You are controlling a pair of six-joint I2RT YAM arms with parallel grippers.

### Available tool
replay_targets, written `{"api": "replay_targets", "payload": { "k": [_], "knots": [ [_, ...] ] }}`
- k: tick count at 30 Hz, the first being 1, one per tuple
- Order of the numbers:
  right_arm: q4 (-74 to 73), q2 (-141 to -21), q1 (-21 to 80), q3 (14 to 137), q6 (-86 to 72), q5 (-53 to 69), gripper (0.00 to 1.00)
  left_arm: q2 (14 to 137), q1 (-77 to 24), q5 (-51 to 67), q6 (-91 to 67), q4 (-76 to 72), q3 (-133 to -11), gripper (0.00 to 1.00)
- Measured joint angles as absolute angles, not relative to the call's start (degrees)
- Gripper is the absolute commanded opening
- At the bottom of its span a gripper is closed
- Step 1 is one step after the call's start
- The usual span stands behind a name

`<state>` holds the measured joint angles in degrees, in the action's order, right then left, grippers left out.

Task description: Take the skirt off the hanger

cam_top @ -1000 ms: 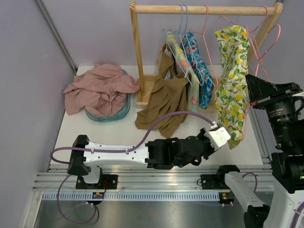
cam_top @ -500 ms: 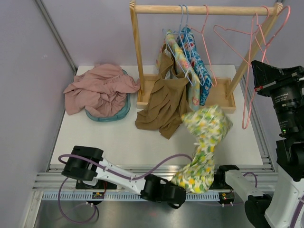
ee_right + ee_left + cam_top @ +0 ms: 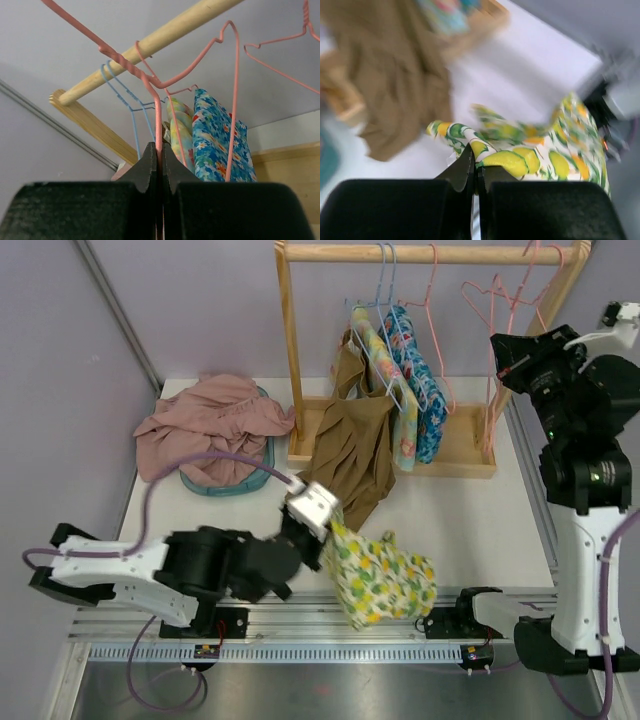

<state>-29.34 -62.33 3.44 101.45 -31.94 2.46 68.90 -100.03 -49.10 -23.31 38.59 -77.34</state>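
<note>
The skirt [image 3: 385, 578] is white with a yellow lemon and green leaf print. It hangs bunched from my left gripper [image 3: 328, 527] over the table's front edge, off the hanger. In the left wrist view my left gripper [image 3: 475, 159] is shut on a fold of the skirt [image 3: 555, 150]. My right gripper [image 3: 503, 352] is high at the right, shut on the wire of a bare pink hanger [image 3: 489, 400] below the wooden rod [image 3: 430, 254]. In the right wrist view the gripper [image 3: 160, 150] pinches the pink hanger [image 3: 155, 107].
The wooden rack's base [image 3: 462, 455] stands at the back centre. A brown garment [image 3: 350, 450] and floral garments [image 3: 420, 390] hang on blue and pink hangers. A pink cloth pile [image 3: 210, 425] lies in a teal basin [image 3: 252, 476] at back left.
The skirt came off the pink hanger. My left arm swung it from the right front to the centre front. My right gripper moved back with the bare hanger toward the rod.
</note>
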Motion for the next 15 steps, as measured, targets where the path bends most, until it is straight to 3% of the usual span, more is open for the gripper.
{"api": "replay_targets", "payload": {
  "k": [6,15],
  "knots": [
    [-27.79,-68.14,3.44,97.97,-33.87,2.61,0.00,57.84,-90.26,-53.93,-16.40,45.69,-83.83,0.00],
    [-22.11,-68.88,3.44,95.64,-34.20,2.26,0.00,57.10,-79.05,-55.02,-6.79,49.54,-84.77,0.00]
  ]
}}
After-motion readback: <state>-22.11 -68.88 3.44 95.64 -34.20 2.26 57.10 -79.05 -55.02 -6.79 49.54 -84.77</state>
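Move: The heap of pink skirt on the blue-green bin lies about 42 cm ahead of the left hand, 35 cm to its left and 28 cm below. The brown skirt hangs some 30 cm ahead of that hand, 8 cm right and 5 cm below. From the right hand, the rack's bar runs straight ahead, about 25 cm out and 8 cm higher; the blue flowered skirt hangs roughly 18 cm ahead, 15 cm left and 15 cm below. Still pinching the lemon-print skirt, the left hand sweeps it left and forward towards the pink heap, some 20 cm in all, rising about 8 cm early on and then running level while it swings some 20 degrees counter-clockwise. The right hand keeps hold of the empty pink hanger and brings it about 7 cm forward towards the bar, dipping some 6 cm before it starts to rise slightly. ##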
